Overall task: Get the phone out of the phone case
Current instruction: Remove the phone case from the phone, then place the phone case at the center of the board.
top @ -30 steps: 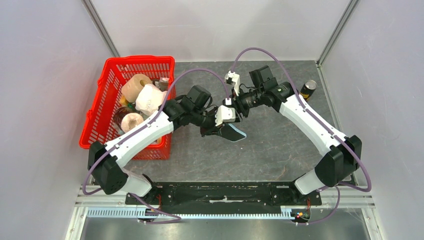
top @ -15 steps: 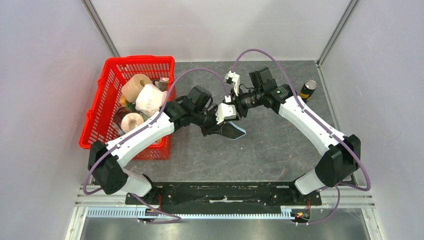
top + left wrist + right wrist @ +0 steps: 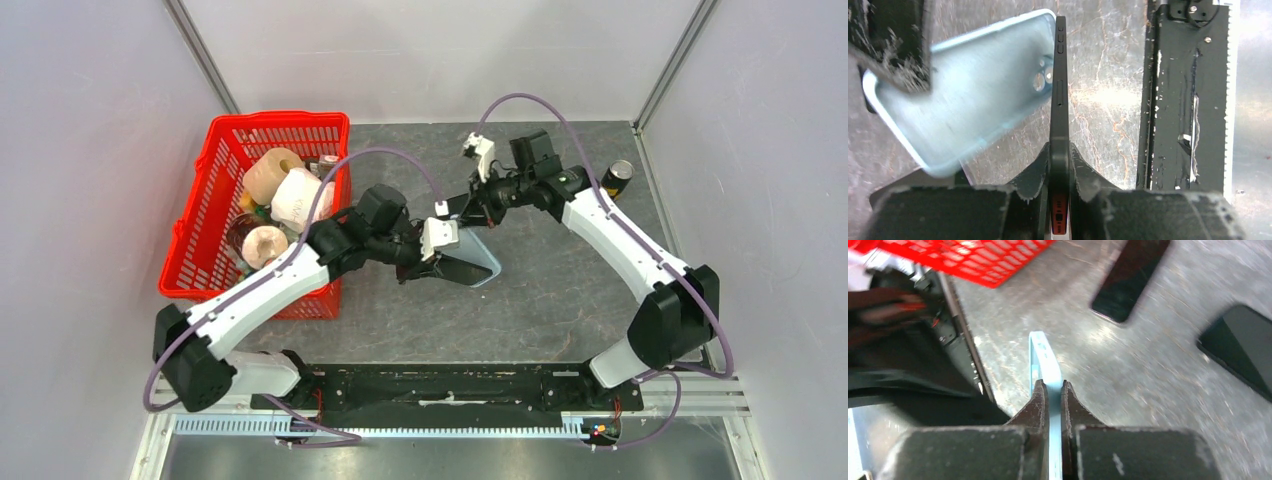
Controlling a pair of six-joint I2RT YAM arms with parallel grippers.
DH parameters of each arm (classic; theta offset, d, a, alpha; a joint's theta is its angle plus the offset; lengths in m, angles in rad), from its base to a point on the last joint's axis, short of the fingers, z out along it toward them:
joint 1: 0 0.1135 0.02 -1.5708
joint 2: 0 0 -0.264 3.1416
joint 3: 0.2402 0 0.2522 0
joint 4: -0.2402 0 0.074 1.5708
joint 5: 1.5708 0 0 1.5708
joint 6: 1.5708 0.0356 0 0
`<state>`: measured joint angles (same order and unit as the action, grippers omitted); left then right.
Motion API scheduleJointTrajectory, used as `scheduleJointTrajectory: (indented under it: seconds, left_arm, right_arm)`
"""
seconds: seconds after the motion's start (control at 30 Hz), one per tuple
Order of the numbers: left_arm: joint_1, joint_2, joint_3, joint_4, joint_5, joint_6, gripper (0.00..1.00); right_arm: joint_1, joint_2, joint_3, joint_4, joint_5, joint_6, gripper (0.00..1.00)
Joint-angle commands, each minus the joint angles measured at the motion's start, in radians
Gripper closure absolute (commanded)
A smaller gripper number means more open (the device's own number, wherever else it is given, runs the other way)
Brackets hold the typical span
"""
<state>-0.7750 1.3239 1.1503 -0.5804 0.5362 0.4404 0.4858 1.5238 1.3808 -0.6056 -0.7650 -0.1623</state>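
Observation:
In the left wrist view the dark phone (image 3: 1060, 100) stands edge-on, its red lower end between my left gripper's (image 3: 1059, 165) jaws, which are shut on it. The light blue phone case (image 3: 973, 100) hangs to its left, tilted away, touching the phone only near the top corner. A dark finger of the right gripper (image 3: 893, 45) covers the case's upper left corner. In the right wrist view my right gripper (image 3: 1054, 390) is shut on the case's thin blue edge (image 3: 1044, 355). From above, phone (image 3: 455, 268) and case (image 3: 490, 265) sit mid-table between both grippers.
A red basket (image 3: 215, 215) holding rolls and jars stands at the left, close to the left arm. A dark can (image 3: 618, 178) stands at the far right. The black base rail (image 3: 1188, 100) runs along the near edge. Two dark flat shapes (image 3: 1128, 280) lie blurred beyond the case.
My right gripper has shut on the case's edge. The left gripper has moved left and towards the front with the phone, and the case has swung apart from it.

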Motion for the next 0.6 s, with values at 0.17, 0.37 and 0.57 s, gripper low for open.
scheduleJointTrajectory:
  seconds: [0.17, 0.37, 0.57]
  left_arm:
    - [0.0, -0.162, -0.017, -0.044, 0.036, 0.254, 0.98]
    - [0.001, -0.193, -0.03, -0.064, -0.013, 0.251, 0.98]
    - [0.002, -0.202, -0.047, -0.025, -0.024, 0.212, 0.98]
  right_arm:
    - [-0.259, 0.113, 0.063, -0.046, 0.148, 0.209, 1.0]
    - [-0.372, 0.134, 0.05, -0.04, 0.157, 0.254, 1.0]
    - [-0.457, 0.151, -0.005, -0.009, 0.236, 0.317, 1.0]
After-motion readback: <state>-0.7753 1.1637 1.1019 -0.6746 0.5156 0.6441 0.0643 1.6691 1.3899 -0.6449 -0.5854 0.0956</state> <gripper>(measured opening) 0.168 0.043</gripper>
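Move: The phone, gripped in the left hand, has its middle some 9 cm back from the right hand, 1 cm to its left and 7 cm below. The case, held by the right hand, hangs with its middle about 9 cm right of the left hand, 4 cm ahead and 3 cm below. On the table, 22 cm below the right hand, a black-cased phone lies 14 cm ahead and 3 cm right. Sweep the right gripper away from the phone with the case still pinched, some 15 cm right and 11 cm forward while sinking about 6 cm, turning the wrist roughly 40 degrees clockwise. Keep the left fingers shut on the phone: ease it left and a little back, up first and then partly down again, with a slight roll. ##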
